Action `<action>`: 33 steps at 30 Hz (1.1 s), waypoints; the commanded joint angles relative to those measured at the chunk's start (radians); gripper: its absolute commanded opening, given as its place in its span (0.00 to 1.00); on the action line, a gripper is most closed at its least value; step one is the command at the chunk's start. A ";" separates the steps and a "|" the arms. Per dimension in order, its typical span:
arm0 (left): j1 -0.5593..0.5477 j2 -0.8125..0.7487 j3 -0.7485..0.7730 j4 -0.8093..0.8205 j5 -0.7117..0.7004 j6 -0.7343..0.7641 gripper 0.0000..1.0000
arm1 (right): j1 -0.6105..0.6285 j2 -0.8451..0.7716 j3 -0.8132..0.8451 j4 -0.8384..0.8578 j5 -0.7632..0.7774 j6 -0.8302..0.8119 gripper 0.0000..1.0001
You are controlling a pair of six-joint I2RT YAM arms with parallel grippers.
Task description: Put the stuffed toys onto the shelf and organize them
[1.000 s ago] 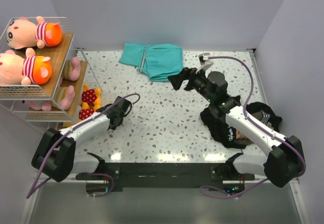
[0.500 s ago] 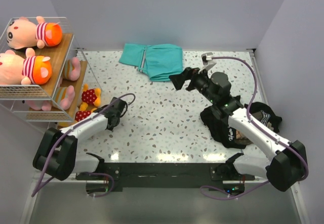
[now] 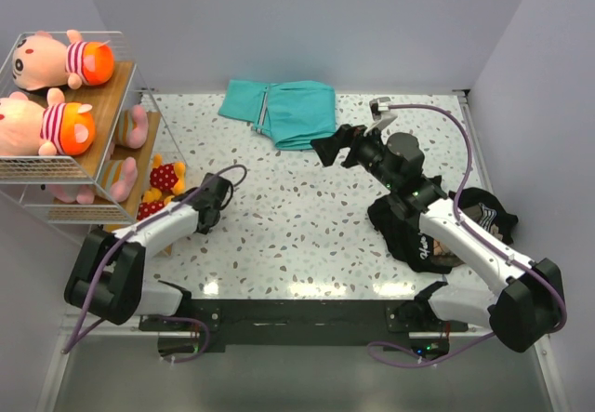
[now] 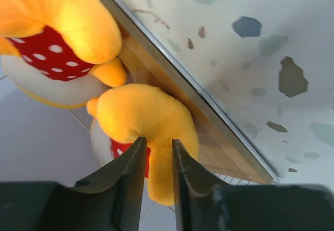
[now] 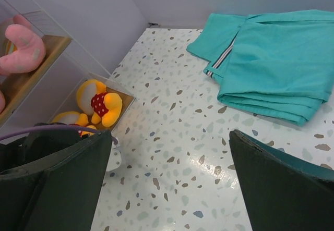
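The shelf stands at the far left. Two peach stuffed toys in striped shirts lie on its upper boards, and pink ones show lower down. Two orange stuffed toys in red dotted dresses rest at its bottom board. My left gripper is at the nearer orange toy; its jaws stand a little apart with an orange limb in the gap. The other orange toy lies beside it on the wood board. My right gripper hovers wide open over mid-table, holding nothing.
A folded teal cloth lies at the back centre. A black garment with white lettering is bunched under the right arm. Purple walls close in the table on three sides. The speckled floor spreads below the right gripper.
The left gripper moved only slightly by the nearer orange toy on the shelf's bottom board, and its shut jaws have parted. The right arm shifted only slightly and stayed open.
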 commanded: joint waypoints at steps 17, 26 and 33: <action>-0.079 -0.047 0.355 0.015 0.470 -0.207 1.00 | 0.004 0.087 0.127 -0.100 0.016 -0.017 0.99; -0.091 -0.218 0.394 0.435 0.966 -0.522 1.00 | 0.004 0.172 0.313 -0.350 0.050 -0.016 0.99; -0.093 -0.423 0.263 0.731 1.047 -0.795 1.00 | 0.004 0.121 0.361 -0.415 0.056 -0.016 0.99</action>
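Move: The yellow toy just placed on the bottom board lies right at the left fingertips, its middle about 4 cm to the left, 1 cm ahead and 4 cm below. The other yellow toy is roughly 10 cm ahead of the hand and 6 cm left, some 3 cm lower. The teal cloth lies about 24 cm ahead, 29 cm right and 7 cm below. From the right hand the placed toy is around 44 cm left, 7 cm back and 28 cm below. Rightward and up the left hand backs away from the placed yellow toy, first easing forward and out from the shelf, then sweeping fast over the open table, about 24 cm each way in all. Its part-open fingers spread fully as the wrist rolls until they point forward-right, nearly level. The open right hand shifts about 3 cm forward, dipping and rising again, tipping down some 10 degrees. ##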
